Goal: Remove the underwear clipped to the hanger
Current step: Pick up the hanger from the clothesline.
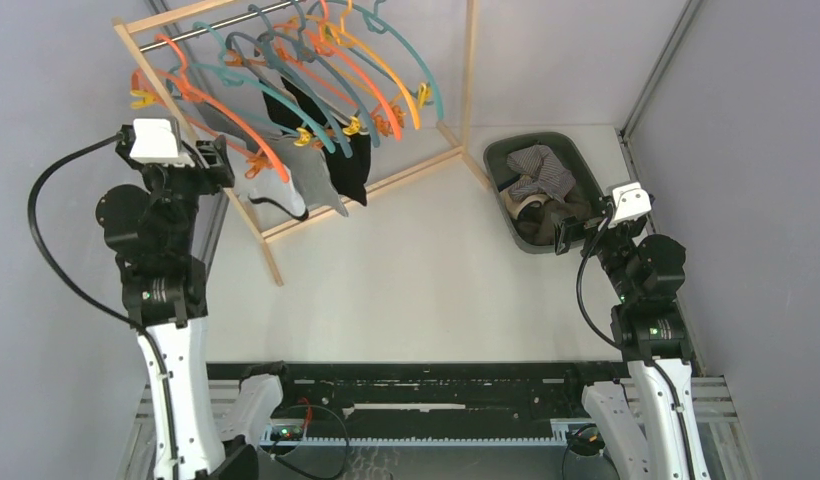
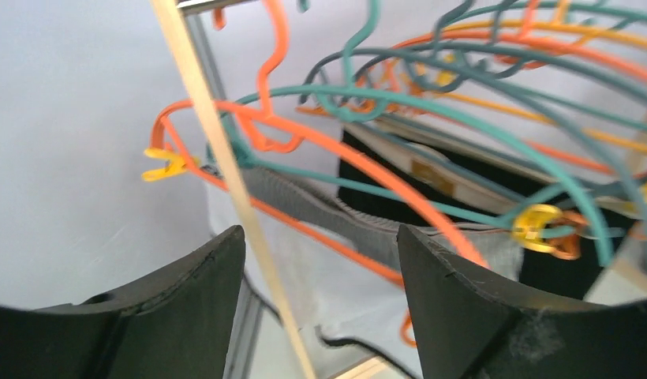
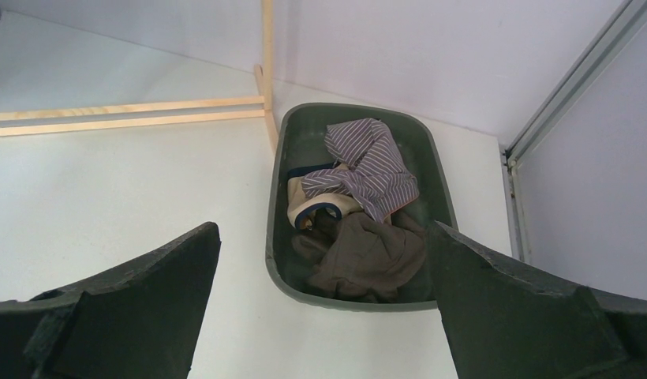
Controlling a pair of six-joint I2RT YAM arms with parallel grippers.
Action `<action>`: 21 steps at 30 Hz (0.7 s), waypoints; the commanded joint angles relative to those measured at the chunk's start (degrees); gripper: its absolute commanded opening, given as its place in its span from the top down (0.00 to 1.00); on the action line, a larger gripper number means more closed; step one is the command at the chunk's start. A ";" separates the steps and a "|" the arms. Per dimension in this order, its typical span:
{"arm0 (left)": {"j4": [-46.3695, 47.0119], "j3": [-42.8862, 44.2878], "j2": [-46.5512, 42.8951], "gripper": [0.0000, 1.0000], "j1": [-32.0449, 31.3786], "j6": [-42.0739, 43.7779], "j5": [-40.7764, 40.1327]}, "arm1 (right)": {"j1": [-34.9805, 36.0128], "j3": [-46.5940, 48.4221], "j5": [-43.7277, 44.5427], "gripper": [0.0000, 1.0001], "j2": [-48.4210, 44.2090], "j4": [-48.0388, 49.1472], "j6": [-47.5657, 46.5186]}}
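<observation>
The underwear hangs from clips on coloured hangers (image 1: 286, 90) on a wooden rack: a white one with black trim (image 1: 289, 192), a grey one (image 1: 314, 178) and a black one (image 1: 352, 160). My left gripper (image 1: 233, 165) is raised at the rack's left end, beside the white pair. In the left wrist view it (image 2: 320, 253) stands open. The white underwear (image 2: 360, 284), its grey waistband (image 2: 304, 201) and an orange hanger (image 2: 360, 170) lie beyond the gap, untouched. My right gripper (image 1: 568, 233) (image 3: 324, 229) is open and empty above the bin.
A wooden rack post (image 2: 226, 181) crosses in front of the left fingers. Yellow and orange clips (image 2: 541, 229) hold the cloth. A dark green bin (image 3: 277, 197) at the right holds a striped cloth (image 3: 372, 162) and a brown garment (image 3: 368, 257). Walls stand close on both sides.
</observation>
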 commanded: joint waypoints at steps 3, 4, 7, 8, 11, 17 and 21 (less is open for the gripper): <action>-10.45 8.08 0.87 0.24 -5.80 -9.35 -0.74 | 0.34 0.09 -0.64 0.00 0.25 1.11 -0.87; -10.75 9.10 1.58 0.24 -6.04 -10.88 -0.72 | 0.36 0.04 -0.72 0.00 0.23 1.15 -0.87; -12.19 13.63 4.56 0.24 -6.89 -13.93 -0.74 | 0.31 0.03 -0.78 0.00 0.34 1.15 -0.81; -12.95 15.22 5.98 0.24 -7.41 -14.78 -1.12 | 0.31 0.03 -0.76 0.00 0.44 1.15 -0.92; -15.72 20.33 10.38 0.23 -9.11 -16.13 -2.96 | 0.31 0.03 -0.65 0.00 0.47 1.07 -0.87; -17.58 24.76 16.20 0.25 -9.69 -19.21 -6.23 | 0.37 0.03 -1.02 0.00 0.56 1.03 -1.04; -18.54 26.60 19.25 0.27 -10.28 -20.14 -6.18 | 0.44 0.03 -1.08 0.00 0.64 0.96 -1.10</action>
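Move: The orange hanger's middle lies about 12 cm straight ahead of the left hand and 3 cm above, its near shoulder slanting back to the hand's right. The rack's front leg crosses at hand height 8 cm ahead and 4 cm left. The teal hanger is 15 cm ahead, 10 cm right, 3 cm up. White underwear hangs below the orange one, 12 cm ahead and some 8 cm below the hand. From the right hand the orange hanger is roughly 70 cm left, 15 ahead, 20 above. Heading for the near shoulder of the orange hanger, the left hand first eases slightly back while sliding right and rising, then reaches forward about 7 cm to the right of the rack leg, sinking again to its old height. Its left side rolls down some 20 degrees as the fingers tip downward; they stay open, bringing the shoulder between them, contact unclear. ##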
